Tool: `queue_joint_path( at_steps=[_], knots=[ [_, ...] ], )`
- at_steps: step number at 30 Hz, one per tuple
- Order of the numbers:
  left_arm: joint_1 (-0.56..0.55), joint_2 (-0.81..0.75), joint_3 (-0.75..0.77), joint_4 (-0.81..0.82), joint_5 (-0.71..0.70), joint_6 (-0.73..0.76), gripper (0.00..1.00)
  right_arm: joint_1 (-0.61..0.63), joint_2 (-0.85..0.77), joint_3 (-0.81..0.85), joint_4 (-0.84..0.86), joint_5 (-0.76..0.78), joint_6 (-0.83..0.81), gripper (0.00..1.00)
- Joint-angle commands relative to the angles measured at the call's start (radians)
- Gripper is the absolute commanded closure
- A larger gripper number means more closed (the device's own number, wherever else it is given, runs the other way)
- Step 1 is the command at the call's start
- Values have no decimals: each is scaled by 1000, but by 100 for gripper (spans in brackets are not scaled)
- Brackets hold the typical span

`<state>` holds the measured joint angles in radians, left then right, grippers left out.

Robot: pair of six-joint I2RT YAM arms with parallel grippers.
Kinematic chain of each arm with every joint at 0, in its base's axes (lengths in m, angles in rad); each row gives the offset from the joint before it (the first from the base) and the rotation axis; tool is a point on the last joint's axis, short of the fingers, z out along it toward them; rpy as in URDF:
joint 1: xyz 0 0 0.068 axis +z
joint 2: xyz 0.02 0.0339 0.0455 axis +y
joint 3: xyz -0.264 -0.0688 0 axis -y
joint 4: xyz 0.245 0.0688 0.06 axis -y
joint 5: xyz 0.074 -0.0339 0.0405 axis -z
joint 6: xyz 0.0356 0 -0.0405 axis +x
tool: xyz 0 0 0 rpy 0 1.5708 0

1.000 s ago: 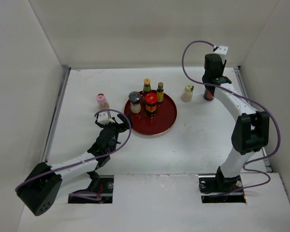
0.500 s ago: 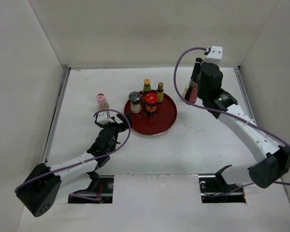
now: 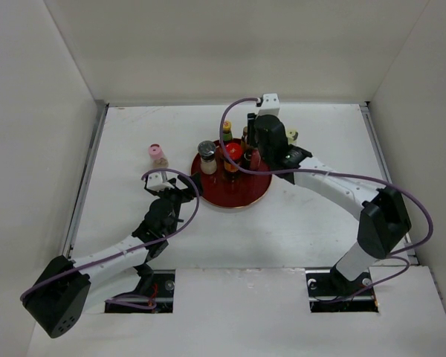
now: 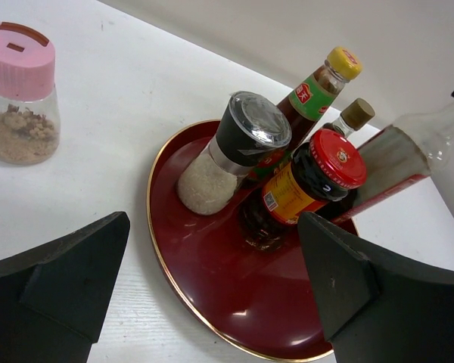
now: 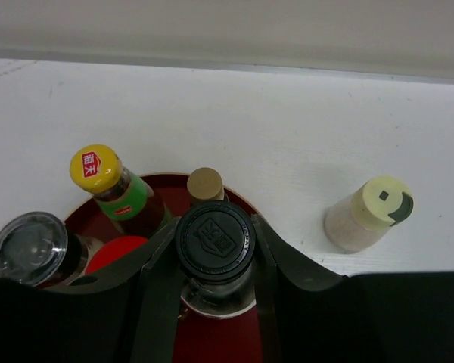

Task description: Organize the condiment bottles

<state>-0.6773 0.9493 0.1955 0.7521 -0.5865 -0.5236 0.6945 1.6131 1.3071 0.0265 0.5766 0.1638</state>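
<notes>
My right gripper is shut on the tall clear black-capped bottle and holds it tilted over the right side of the round red tray; the bottle also shows in the left wrist view. On the tray stand the silver-lidded grinder, the red-lidded jar, the yellow-capped bottle and a small tan-capped bottle. The pink-capped jar stands on the table left of the tray. The cream-capped shaker stands right of the tray. My left gripper is open and empty, near the tray's front left edge.
White walls close the table at the back and both sides. A metal rail runs along the left edge. The right arm reaches across the table's right half.
My right gripper has carried the black-capped bottle from the back right of the table leftward to above the tray. The left arm has hardly moved.
</notes>
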Motion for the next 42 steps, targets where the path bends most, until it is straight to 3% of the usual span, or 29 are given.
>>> queue_joint_path(
  at_steps=[1,8,14,20,25,32,36,42],
  knots=[
    [0,-21,-1,39,10,-7,5,-2,-24,21,228,31,13,81],
    [-1,-4,2,39,11,-7,5,1,1,-40,273,63,-10,77],
    [-1,3,5,39,11,-9,5,3,13,-91,282,63,-4,43],
    [3,2,4,39,11,-9,5,3,-33,-103,268,52,-3,33],
    [8,5,4,39,11,-9,5,3,-172,-178,247,34,22,18],
    [-1,3,5,44,13,-10,5,-155,-317,-344,237,-98,129,11],
    [5,11,5,46,13,-10,5,-270,-211,-349,218,-161,186,10],
    [6,6,4,41,13,-10,5,-378,7,-217,187,-225,171,5]
  ],
)
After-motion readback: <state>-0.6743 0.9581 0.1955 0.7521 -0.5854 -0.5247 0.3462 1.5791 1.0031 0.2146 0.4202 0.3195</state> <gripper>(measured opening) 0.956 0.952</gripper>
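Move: The right hand holds the tall glass bottle by its black cap just over its spot on the red tray: that spot is about 1 cm ahead, about 21 cm below. The cream-lidded jar stands roughly 5 cm ahead and 12 cm to the right; the tan-capped bottle some 5 cm ahead, 1 cm left; the red-lidded jar about 2 cm back, 6 cm left. From the left hand the spot is some 14 cm ahead, 21 cm right. The right fingers, still pinching the black cap, lower the glass bottle about 1 cm onto the tray and then open from under half to nearly full, letting go. The hand backs off and up a few centimetres, swings some 14 cm right, then drops about 13 cm while reaching forward towards the cream-lidded jar, turning clockwise some 15 degrees. ##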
